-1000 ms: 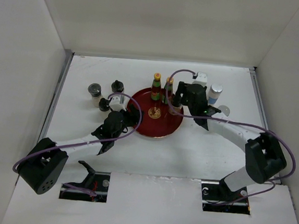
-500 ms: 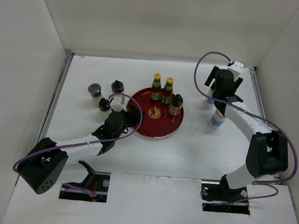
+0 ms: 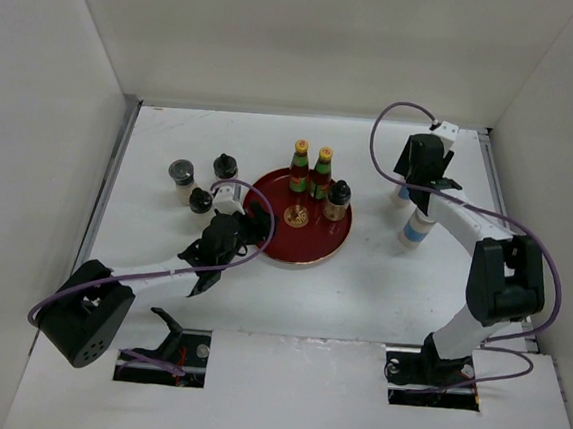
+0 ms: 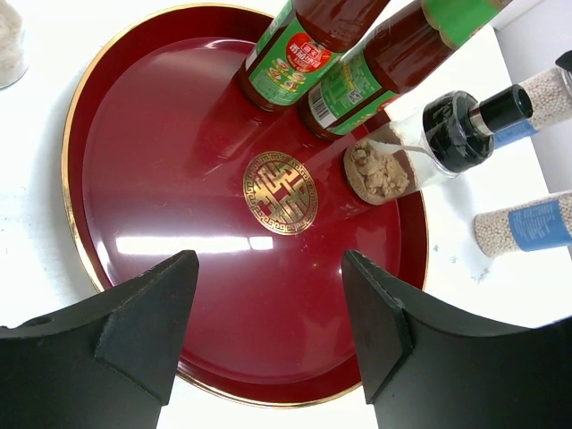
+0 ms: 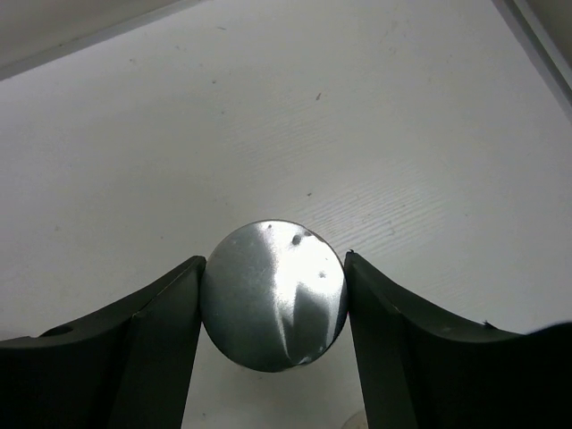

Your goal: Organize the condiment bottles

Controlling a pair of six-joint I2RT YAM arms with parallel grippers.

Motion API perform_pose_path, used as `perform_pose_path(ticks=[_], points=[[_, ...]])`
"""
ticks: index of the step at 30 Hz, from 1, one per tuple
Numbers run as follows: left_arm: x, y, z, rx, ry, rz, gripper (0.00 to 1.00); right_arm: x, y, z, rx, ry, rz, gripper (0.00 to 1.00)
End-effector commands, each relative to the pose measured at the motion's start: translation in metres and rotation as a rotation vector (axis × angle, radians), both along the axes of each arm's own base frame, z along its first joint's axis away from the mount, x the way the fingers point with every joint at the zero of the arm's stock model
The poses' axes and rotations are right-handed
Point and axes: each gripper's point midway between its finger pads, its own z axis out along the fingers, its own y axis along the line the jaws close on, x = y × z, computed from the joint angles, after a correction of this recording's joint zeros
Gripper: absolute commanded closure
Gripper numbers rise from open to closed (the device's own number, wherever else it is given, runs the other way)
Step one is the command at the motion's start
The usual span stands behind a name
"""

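Two dark bottles with orange caps [image 3: 299,167] [image 3: 322,173] and a black-lidded jar [image 3: 338,201] stand at the back of the round red tray [image 3: 294,245]. Three dark-lidded jars [image 3: 181,175] [image 3: 225,167] [image 3: 200,201] stand left of the tray. One blue-banded shaker [image 3: 416,229] stands free at the right. My right gripper [image 5: 274,261] is shut on the silver cap [image 5: 273,299] of the other shaker [image 3: 402,195], from above, both fingers touching it. My left gripper [image 4: 268,295] hangs open over the tray's left rim with nothing between its fingers.
White walls enclose the table on three sides, and the right wall is close to the right arm. In the left wrist view both shakers [image 4: 536,89] [image 4: 527,223] show beyond the tray's right rim. A jar of pale grains [image 4: 9,45] stands at the far left.
My right arm left the black-lidded jar standing on the tray, swung to the back right and closed its jaws on a shaker's cap. The left arm stayed put.
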Motion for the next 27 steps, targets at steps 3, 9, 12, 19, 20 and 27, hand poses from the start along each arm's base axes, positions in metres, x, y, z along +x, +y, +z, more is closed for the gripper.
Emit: perform_pose_path(ticks=[3, 9, 12, 19, 20, 27], points=[[0.006, -0.005, 0.023, -0.049, -0.064, -0.002, 0.36, 0.005, 0.008, 0.086, 0.02, -0.287, 0.001, 0.49], [0.007, -0.004, 0.023, -0.052, -0.063, -0.001, 0.36, -0.038, 0.048, 0.154, 0.062, -0.448, 0.104, 0.52], [0.007, -0.003, 0.025, -0.052, -0.069, 0.001, 0.36, -0.067, 0.082, 0.185, 0.081, -0.516, 0.206, 0.52], [0.007, 0.0, 0.026, -0.057, -0.075, 0.017, 0.36, -0.116, 0.165, 0.222, 0.144, -0.58, 0.45, 0.51], [0.007, 0.001, 0.027, -0.058, -0.078, 0.021, 0.36, -0.12, 0.179, 0.223, 0.156, -0.579, 0.485, 0.51], [0.007, 0.016, 0.032, -0.065, -0.098, 0.069, 0.36, -0.116, 0.263, 0.185, 0.182, -0.481, 0.666, 0.51]])
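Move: The right hand already grips the capped white bottle at its top. The middle of the red tray, where this bottle goes, is about 30 cm left of that hand, 9 cm back and 8 cm lower. The pepper bottle stands on it some 19 cm left and 7 cm back; the nearer sauce bottle is 24 cm left, 2 cm back. The other white bottle is 13 cm straight back. From the left hand the tray's middle is roughly 8 cm ahead, 8 cm right. Leftward and up in an arc, the right hand lifts the white bottle off the table and carries it towards the red tray: about 24 cm left and 12 cm back, climbing some 18 cm before sinking about 4 cm over the tray. The wrist swings roughly 35 degrees counter-clockwise and the fingertips tip upward; the fingers keep their grip. ##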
